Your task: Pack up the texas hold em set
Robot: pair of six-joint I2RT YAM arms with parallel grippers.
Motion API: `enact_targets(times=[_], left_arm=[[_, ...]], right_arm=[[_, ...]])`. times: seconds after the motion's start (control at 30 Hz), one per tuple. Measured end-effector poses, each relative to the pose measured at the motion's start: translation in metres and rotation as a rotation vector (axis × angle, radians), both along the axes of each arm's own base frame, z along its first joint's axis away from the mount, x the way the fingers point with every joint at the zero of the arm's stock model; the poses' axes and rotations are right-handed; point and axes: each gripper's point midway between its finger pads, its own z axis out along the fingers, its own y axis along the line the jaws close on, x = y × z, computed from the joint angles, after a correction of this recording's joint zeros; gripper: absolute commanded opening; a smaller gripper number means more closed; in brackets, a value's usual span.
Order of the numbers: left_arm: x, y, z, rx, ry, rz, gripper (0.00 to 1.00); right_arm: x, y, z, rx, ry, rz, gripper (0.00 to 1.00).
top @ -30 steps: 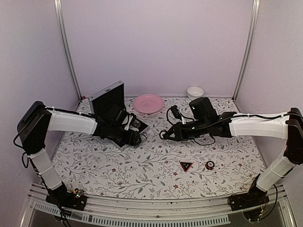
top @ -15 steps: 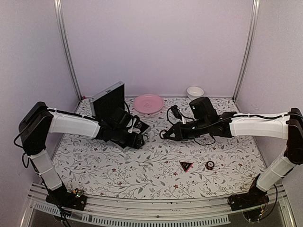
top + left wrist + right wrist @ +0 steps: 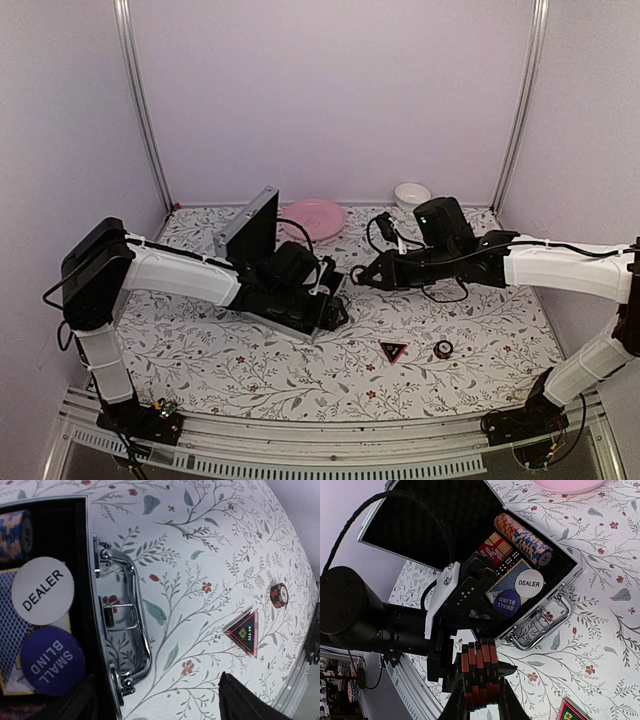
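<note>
The silver case (image 3: 307, 327) lies open left of centre, its black-lined lid (image 3: 252, 226) raised. Inside it are a chip roll (image 3: 524, 538), card decks, a white DEALER disc (image 3: 42, 590) and a blue SMALL BLIND disc (image 3: 50, 660). My left gripper (image 3: 160, 707) is open and straddles the case's front wall beside the metal handle (image 3: 131, 625), one finger inside and one over the table. My right gripper (image 3: 481, 692) hovers just right of the case, shut on a short red-and-black chip stack (image 3: 480, 665). A black-and-red triangle (image 3: 393, 351) and another small chip stack (image 3: 443, 348) lie on the table near the front right.
A pink plate (image 3: 313, 216) and a small white bowl (image 3: 411, 193) stand at the back. The left arm's wrist (image 3: 395, 625) is close to my right gripper. Purple walls enclose the flowered table (image 3: 200, 365) on three sides.
The case has slid right and toward the front together with my left gripper, and its lid now faces more sideways. My right gripper, still on the chips, has shifted slightly right.
</note>
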Motion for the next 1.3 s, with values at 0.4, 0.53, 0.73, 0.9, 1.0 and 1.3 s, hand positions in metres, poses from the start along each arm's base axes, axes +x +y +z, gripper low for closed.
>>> enact_targets(times=[0.4,0.53,0.73,0.9,1.0,1.3], left_arm=[[-0.029,-0.060,0.008,-0.119,0.078,-0.101,0.83],[-0.036,-0.070,0.014,-0.149,0.083,-0.135,0.83],[-0.045,-0.083,0.030,-0.174,0.068,-0.191,0.86],[-0.049,-0.077,0.054,-0.170,0.026,-0.225,0.86],[-0.055,-0.076,0.084,-0.213,-0.016,-0.274,0.86],[-0.059,-0.059,0.216,-0.407,-0.220,-0.411,0.87]], right_arm=[[0.000,-0.049,-0.006,-0.089,0.039,-0.165,0.05],[0.001,-0.062,-0.018,-0.122,0.071,-0.210,0.05],[0.004,-0.070,-0.024,-0.147,0.080,-0.244,0.05],[0.006,-0.072,-0.026,-0.160,0.075,-0.260,0.05],[0.008,-0.073,-0.030,-0.173,0.079,-0.267,0.05],[0.020,-0.062,-0.057,-0.216,0.139,-0.284,0.05]])
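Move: The open case is what the left hand works on: its tray's middle lies about 10 cm left and 9 cm ahead, some 3 cm below, its handle roughly 4 cm ahead and 3 cm right. The red-edged triangle is about 15 cm right and 4 cm back. From the right hand, which holds a short row of chips, the tray's middle is some 16 cm left, 9 cm ahead and 15 cm lower; the triangle is 9 cm right and 4 cm back. Rightward and somewhat back, the left hand drags the case about 8 cm, its open fingers still straddling the handle-side wall near the near corner, then comes free and climbs some 20 cm, turning clockwise. The right hand shifts about 7 cm right, turning clockwise, then sinks roughly 5 cm, keeping its pinch on the chips. ##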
